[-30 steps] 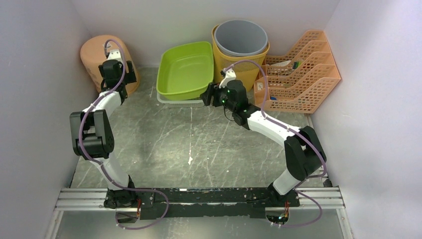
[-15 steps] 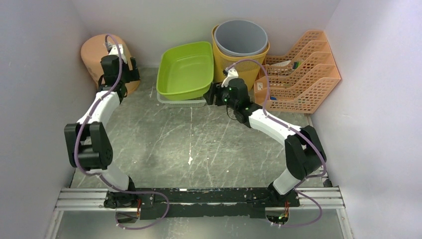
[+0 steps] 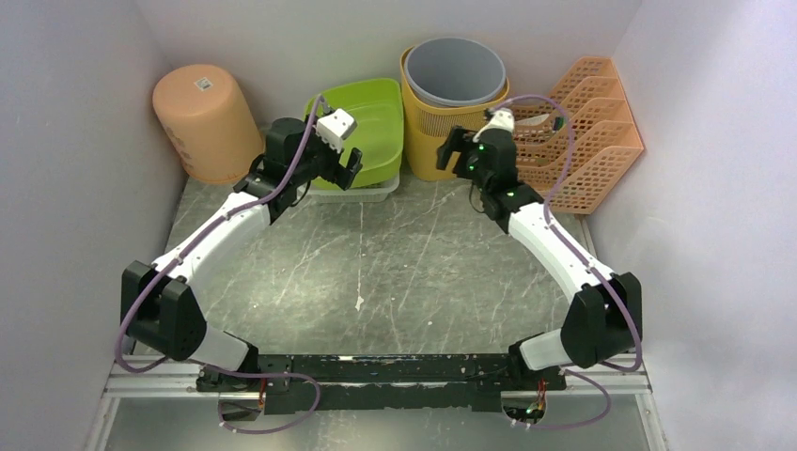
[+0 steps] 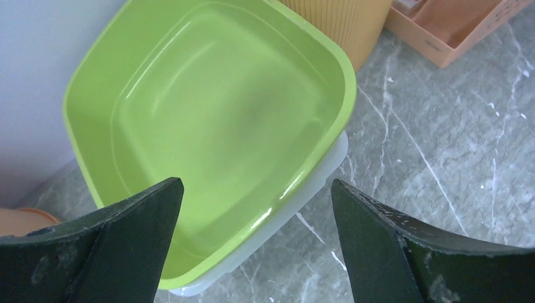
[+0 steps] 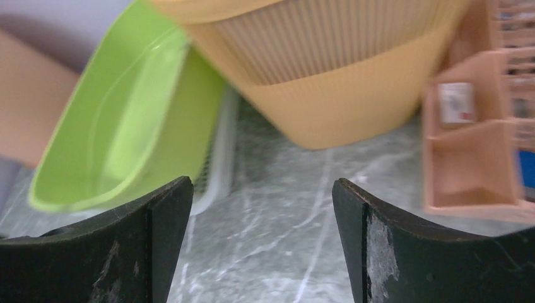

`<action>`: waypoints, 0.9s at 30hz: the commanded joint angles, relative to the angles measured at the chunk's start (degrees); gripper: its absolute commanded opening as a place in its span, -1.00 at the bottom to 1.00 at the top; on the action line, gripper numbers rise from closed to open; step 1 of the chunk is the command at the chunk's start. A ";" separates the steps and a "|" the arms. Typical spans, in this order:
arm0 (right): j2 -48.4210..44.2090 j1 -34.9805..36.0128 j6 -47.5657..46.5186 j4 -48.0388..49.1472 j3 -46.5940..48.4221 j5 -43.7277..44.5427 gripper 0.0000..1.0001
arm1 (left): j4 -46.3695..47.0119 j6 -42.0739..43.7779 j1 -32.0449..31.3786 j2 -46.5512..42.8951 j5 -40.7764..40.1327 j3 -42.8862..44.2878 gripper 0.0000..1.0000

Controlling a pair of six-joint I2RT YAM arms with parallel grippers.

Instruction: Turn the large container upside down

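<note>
The large peach container [image 3: 202, 117] stands mouth down in the back left corner, a label on its upturned base. No gripper touches it. My left gripper [image 3: 346, 171] has left it and hovers open over the near edge of the green basin [image 4: 208, 126]; in the left wrist view the left gripper [image 4: 255, 246] has nothing between its fingers. My right gripper [image 3: 451, 150] hangs in front of the yellow basket [image 3: 428, 122]. In the right wrist view the right gripper [image 5: 262, 246] is open over bare floor, holding nothing.
The green basin [image 3: 371, 117] rests on a white tray [image 4: 315, 183]. A grey bin [image 3: 456, 70] sits inside the yellow basket [image 5: 340, 95]. An orange file rack [image 3: 573, 132] fills the back right corner. Walls close in on three sides.
My left arm left the peach container and swung right to the green basin. My right gripper drew back from the basin's right edge toward the yellow basket and opened wider.
</note>
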 commanded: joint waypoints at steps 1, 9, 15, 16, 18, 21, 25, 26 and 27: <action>-3.14 -6.36 1.59 -5.37 -0.36 3.27 0.65 | 0.00 4.43 -0.06 3.80 8.27 3.65 0.99; -3.94 -14.15 2.72 -4.43 -2.16 -3.61 0.65 | -1.18 15.41 -1.36 9.41 16.36 9.06 0.99; -2.65 -16.10 2.68 -2.94 -4.09 -6.31 0.64 | -2.85 17.84 -1.31 10.83 24.30 9.20 0.98; -2.30 -16.39 2.72 -2.76 -4.20 -6.84 0.64 | -3.55 18.05 -1.30 11.61 24.82 9.48 0.99; -1.67 -16.75 2.74 -2.40 -4.30 -7.64 0.64 | -5.46 18.58 -1.28 13.86 25.58 10.36 0.99; -1.19 -17.22 2.72 -1.90 -4.45 -7.95 0.64 | -6.54 19.01 -1.31 16.66 25.39 11.39 0.98; -0.12 -17.67 2.66 -1.17 -4.40 -8.97 0.64 | -3.78 18.22 -1.31 18.80 22.57 11.35 0.94; 0.25 -17.69 2.56 -1.12 -4.32 -9.13 0.64 | -3.38 17.79 -1.31 19.37 21.85 11.70 0.92; 0.46 -17.75 2.56 -1.03 -4.35 -9.19 0.64 | -3.37 17.40 -1.31 19.96 21.19 12.29 0.88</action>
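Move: Ahead of the left hand by about 12 cm, some 2 cm to its right and 14 cm below, lies the middle of the green basin. The upturned container stands about 15 cm ahead and 36 cm to this hand's left. From the right hand the basin is some 32 cm left and 11 cm ahead, the yellow basket about 15 cm ahead and 4 cm left, the peach rack some 12 cm ahead and 28 cm right, all lower. Swinging right along the green basin's near side and then sinking, the left hand travels about 7 cm right and 8 cm down, most of the drop coming late, while turning nearly 30 degrees clockwise; its fingers stay wide open and end close to the near right corner. Meanwhile the right hand slides about 11 cm right, away from the basin, then sinks some 4 cm with fingers still apart. ##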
